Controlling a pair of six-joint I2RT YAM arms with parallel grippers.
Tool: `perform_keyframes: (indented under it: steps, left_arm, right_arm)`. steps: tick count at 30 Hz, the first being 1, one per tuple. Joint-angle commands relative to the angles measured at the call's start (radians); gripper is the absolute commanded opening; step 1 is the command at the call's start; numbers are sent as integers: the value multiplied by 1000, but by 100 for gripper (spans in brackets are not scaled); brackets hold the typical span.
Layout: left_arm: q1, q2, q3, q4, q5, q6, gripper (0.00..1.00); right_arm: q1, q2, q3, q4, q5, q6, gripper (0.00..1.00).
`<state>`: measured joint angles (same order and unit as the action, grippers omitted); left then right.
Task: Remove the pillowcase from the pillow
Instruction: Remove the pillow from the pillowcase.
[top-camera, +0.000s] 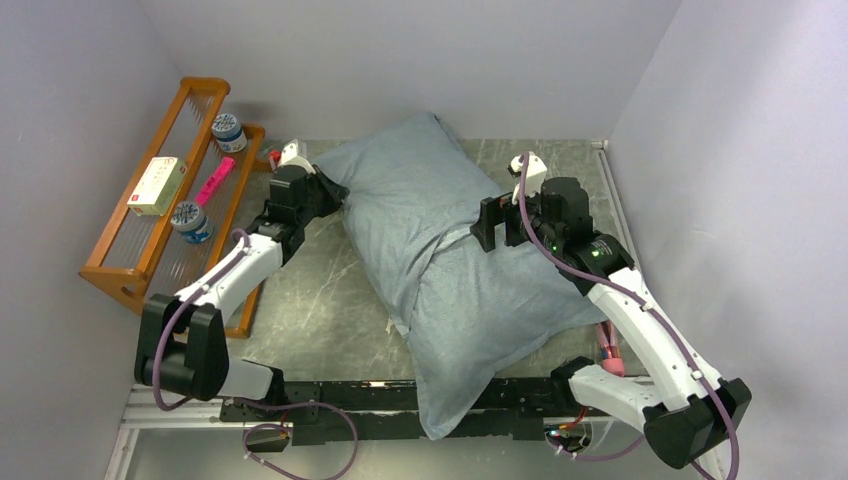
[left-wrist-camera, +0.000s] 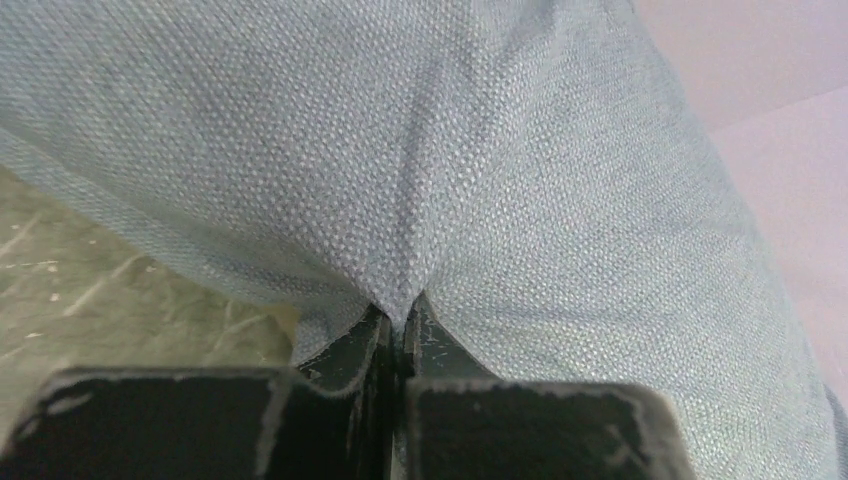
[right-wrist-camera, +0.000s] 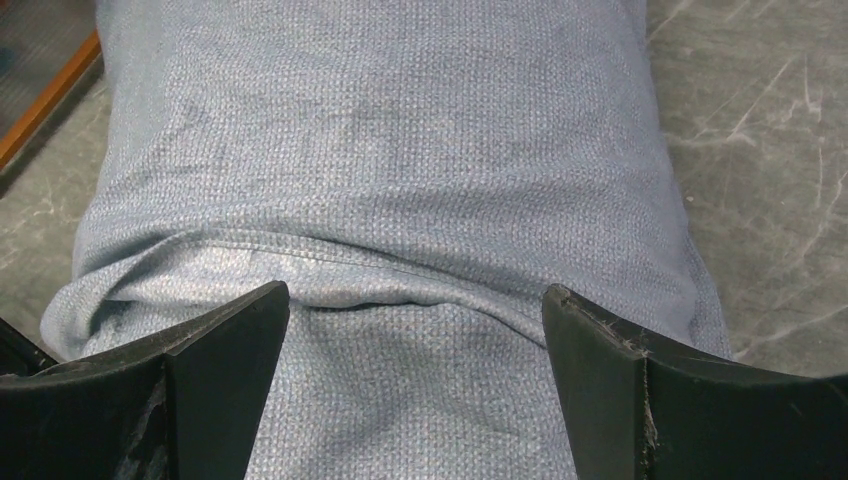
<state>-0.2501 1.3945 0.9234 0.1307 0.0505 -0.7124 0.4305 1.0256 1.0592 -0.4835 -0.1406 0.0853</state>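
Note:
The grey-blue pillowcase (top-camera: 455, 270) covers the pillow completely, so the pillow itself is hidden; the bundle lies diagonally across the table from the back to the near edge. My left gripper (top-camera: 338, 196) is at its far left edge, shut on a pinch of the cloth; in the left wrist view the pillowcase (left-wrist-camera: 430, 170) puckers into the closed gripper (left-wrist-camera: 400, 318). My right gripper (top-camera: 488, 222) hovers over the middle of the pillowcase, open. In the right wrist view its gripper (right-wrist-camera: 415, 310) straddles a hemmed fold of the pillowcase (right-wrist-camera: 390, 150), fingers (right-wrist-camera: 225, 345) wide apart.
A wooden rack (top-camera: 135, 255) stands at the left with a box (top-camera: 157, 186), two jars (top-camera: 229, 132) and a pink item (top-camera: 214, 181). Walls close in on three sides. Green marbled tabletop (top-camera: 305, 300) shows left of the pillowcase.

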Motion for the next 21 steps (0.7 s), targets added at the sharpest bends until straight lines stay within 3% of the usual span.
perform_keyframes:
  steps: [1,12,21]
  left_arm:
    - [28,-108,78,31,-187,88,5]
    - [119,-182,111,-38,-122,103,5]
    - [172,-109,240,-58,-58,149,5]
  right_arm:
    - [-4,-22,6,50,-16,-7,100]
    - [-4,18,82,64,12,32,100]
    - [-4,80,119,130,-110,113,100]
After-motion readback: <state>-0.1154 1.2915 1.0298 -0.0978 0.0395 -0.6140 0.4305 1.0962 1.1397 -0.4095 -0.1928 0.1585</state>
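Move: The pillowcase's left edge is already bunched in the left hand's shut fingers; its slit lies about 15 cm to that hand's right, 9 cm back and 5 cm lower. The pink object is some 22 cm to that hand's left and 2 cm ahead, the upper jar about 20 cm left and 12 cm ahead. From the open right hand, the slit is roughly 7 cm left, about level fore and aft, and 9 cm below. The pillowcase's pinched edge is hauled by the left hand about 6 cm left towards the wooden rack, rising some 4 cm after first easing back a little, with the grip kept shut. The right hand waits wide open above the slit, then late on lifts about 3 cm while edging forward and left. ##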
